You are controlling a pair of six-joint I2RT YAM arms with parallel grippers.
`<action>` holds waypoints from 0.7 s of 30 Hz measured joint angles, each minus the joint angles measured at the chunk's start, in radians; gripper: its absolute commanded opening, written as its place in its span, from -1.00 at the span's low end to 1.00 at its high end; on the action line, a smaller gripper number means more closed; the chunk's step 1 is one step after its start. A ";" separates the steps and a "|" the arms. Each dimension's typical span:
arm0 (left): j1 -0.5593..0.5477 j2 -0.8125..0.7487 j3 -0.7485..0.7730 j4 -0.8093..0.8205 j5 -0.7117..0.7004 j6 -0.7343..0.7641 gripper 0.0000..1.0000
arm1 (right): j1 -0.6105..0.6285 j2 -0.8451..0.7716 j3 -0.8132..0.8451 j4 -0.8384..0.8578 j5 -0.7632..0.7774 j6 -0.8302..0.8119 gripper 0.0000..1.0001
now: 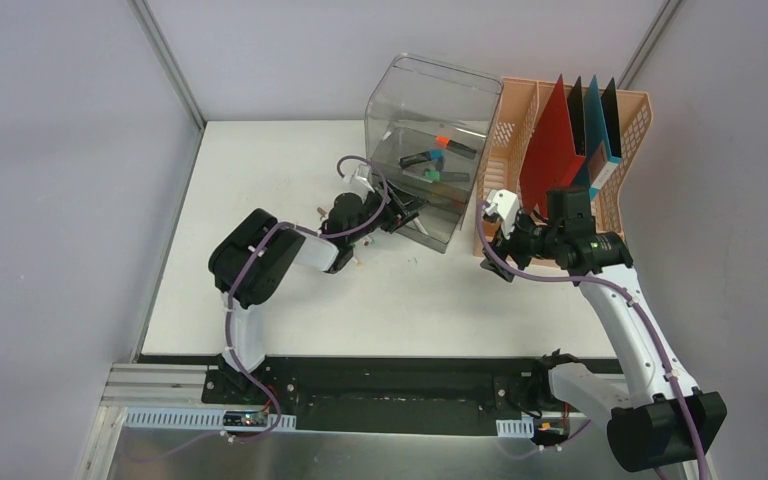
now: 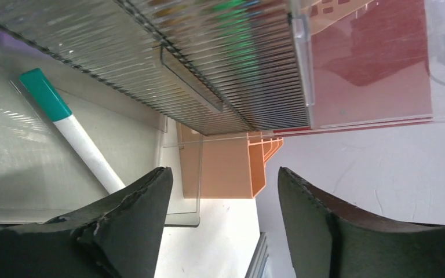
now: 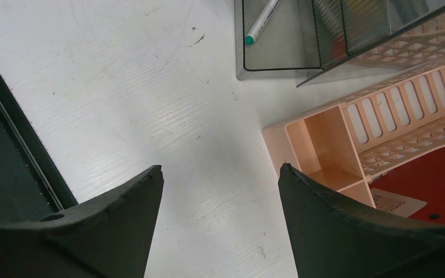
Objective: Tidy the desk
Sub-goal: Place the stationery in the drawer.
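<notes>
The white desk (image 1: 260, 180) carries a clear plastic bin (image 1: 430, 110) at the back centre, with several markers (image 1: 432, 160) lying inside. My left gripper (image 1: 403, 212) is at the bin's front left corner, open, with nothing between its fingers. In the left wrist view the left gripper (image 2: 225, 174) faces the bin's ribbed wall (image 2: 197, 63), and a white marker with a green cap (image 2: 72, 127) lies just beyond the left finger. My right gripper (image 1: 495, 240) hovers open and empty over the desk (image 3: 150, 87), beside the orange file rack (image 1: 508, 120); in its own view the right gripper (image 3: 220, 168) holds nothing.
The orange rack (image 3: 336, 145) holds upright red (image 1: 552, 140), black and teal folders at the back right. A few small bits (image 1: 357, 265) lie on the desk near the left arm. A black rail (image 1: 380, 375) runs along the front edge, and grey walls enclose the sides.
</notes>
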State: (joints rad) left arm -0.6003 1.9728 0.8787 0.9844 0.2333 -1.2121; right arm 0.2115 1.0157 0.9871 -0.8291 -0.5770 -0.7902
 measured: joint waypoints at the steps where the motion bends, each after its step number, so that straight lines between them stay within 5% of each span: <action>1: 0.000 -0.004 -0.001 0.005 0.000 0.001 0.44 | 0.000 0.000 0.000 0.000 0.000 -0.002 0.52; 6: 0.000 -0.126 -0.062 -0.037 -0.002 0.060 0.55 | -0.001 0.000 0.000 0.000 0.000 -0.005 0.52; 14: 0.000 -0.650 -0.230 -0.330 -0.114 0.344 0.97 | -0.001 -0.004 0.000 -0.003 -0.007 -0.009 0.52; 21: 0.000 -1.046 -0.394 -0.589 -0.256 0.529 0.98 | -0.003 -0.016 0.000 -0.003 -0.008 -0.017 0.52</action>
State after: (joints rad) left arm -0.6003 0.9268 0.4843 0.3954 -0.0227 -0.6834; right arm 0.2081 1.0000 0.9867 -0.8326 -0.5850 -0.8070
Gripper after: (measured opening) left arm 0.991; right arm 0.759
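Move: The markers still on the table lie about 15 cm to the left of my empty left hand, some 4 cm back and 10 cm lower. The teal-capped marker is almost straight below that hand, roughly 9 cm down and 1 cm ahead. It lies in the open drawer, whose middle is about 1 cm ahead, 1 cm left and 8 cm below. From my waiting right hand the table markers are around 32 cm left, 11 cm ahead and 15 cm down. With the fingers already parted and holding nothing, I lift my left hand about 11 cm up off the drawer and sweep it some 14 cm left and 10 cm back, to end high near the markers on the table, sinking a touch at the last. I spread the fingers fully on the way and roll the wrist some 30 degrees, left side coming up, with a slight counter-clockwise turn. ##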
